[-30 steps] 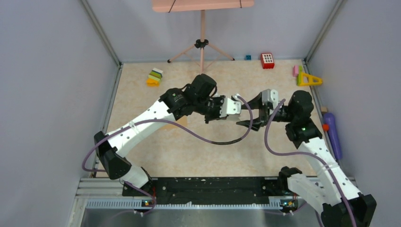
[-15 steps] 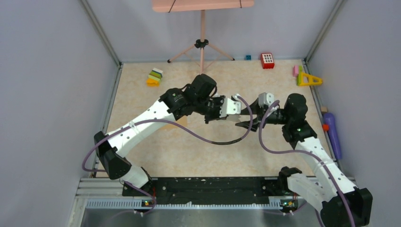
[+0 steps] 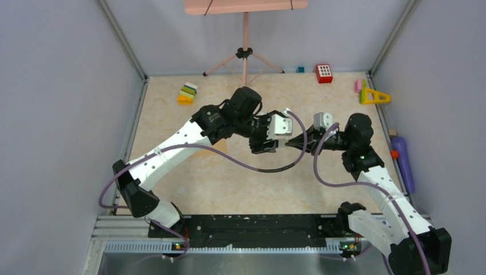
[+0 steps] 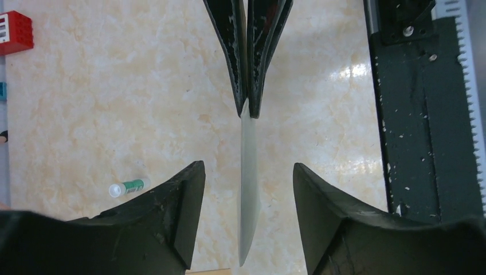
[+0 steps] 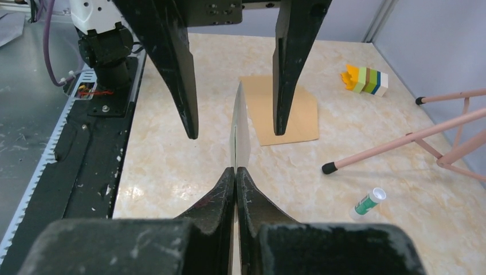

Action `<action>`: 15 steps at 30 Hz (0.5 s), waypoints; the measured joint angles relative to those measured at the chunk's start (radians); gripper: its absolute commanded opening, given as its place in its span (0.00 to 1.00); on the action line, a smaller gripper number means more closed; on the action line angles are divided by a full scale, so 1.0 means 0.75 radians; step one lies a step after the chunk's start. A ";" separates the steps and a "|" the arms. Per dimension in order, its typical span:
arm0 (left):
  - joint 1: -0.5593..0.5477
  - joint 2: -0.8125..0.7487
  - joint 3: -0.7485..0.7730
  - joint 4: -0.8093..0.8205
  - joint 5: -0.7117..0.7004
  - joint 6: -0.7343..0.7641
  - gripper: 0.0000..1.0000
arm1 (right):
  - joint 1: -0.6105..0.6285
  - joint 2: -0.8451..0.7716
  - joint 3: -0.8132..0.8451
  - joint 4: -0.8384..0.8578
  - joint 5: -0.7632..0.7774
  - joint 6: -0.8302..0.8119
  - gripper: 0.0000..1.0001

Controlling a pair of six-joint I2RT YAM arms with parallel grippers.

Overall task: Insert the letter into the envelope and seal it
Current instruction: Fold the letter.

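The letter (image 5: 239, 132), a thin pale sheet seen edge-on, hangs in the air between the two arms. My right gripper (image 5: 235, 169) is shut on its near edge. In the left wrist view the same pinch shows at the top, the right gripper (image 4: 247, 112) clamped on the letter (image 4: 248, 189). My left gripper (image 4: 247, 166) is open, its fingers standing either side of the sheet without touching it. The brown envelope (image 5: 306, 114) lies flat on the table; in the top view only a sliver of the envelope (image 3: 220, 147) shows beneath the left arm.
A green-and-white glue stick (image 5: 367, 203) lies on the table next to the pink tripod legs (image 5: 401, 140). Stacked coloured blocks (image 3: 187, 93), a red block (image 3: 324, 73), a yellow triangle (image 3: 373, 96) and a purple object (image 3: 403, 163) line the far and right edges.
The right gripper moved in toward the left one and shut on the letter. The left gripper, shut before, has opened and let go of the sheet.
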 measured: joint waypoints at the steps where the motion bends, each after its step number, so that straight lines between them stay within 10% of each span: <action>1: 0.000 0.000 0.017 -0.001 0.009 -0.014 0.55 | 0.000 0.000 0.000 -0.001 0.000 -0.003 0.00; 5: 0.009 0.000 0.075 0.008 0.055 -0.078 0.26 | 0.000 0.000 0.000 -0.001 0.002 -0.008 0.00; 15: 0.017 0.024 0.089 0.014 0.124 -0.112 0.00 | 0.000 0.000 -0.001 -0.001 0.007 -0.008 0.00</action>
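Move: The folded letter, still pinched by the right fingers, passes edge-on between the open left fingers; its middle is roughly level with the left hand point and 1 cm to its right. From the right hand that middle lies some 2 cm to the left. The envelope lies on the table about 10 cm ahead of the left hand, 29 cm to its left and 25 cm below; the glue stick stands roughly 20 cm ahead, 4 cm left and 23 cm down. Raise the open left gripper about 3 cm along the letter, drifting 1 cm or so to the right towards the right fingertips, and close its fingers as it climbs, pinching the paper between both pads beside the right hand's grip. Tip the left wrist by only some 5 degrees. Keep the right gripper shut and still, holding the letter. ##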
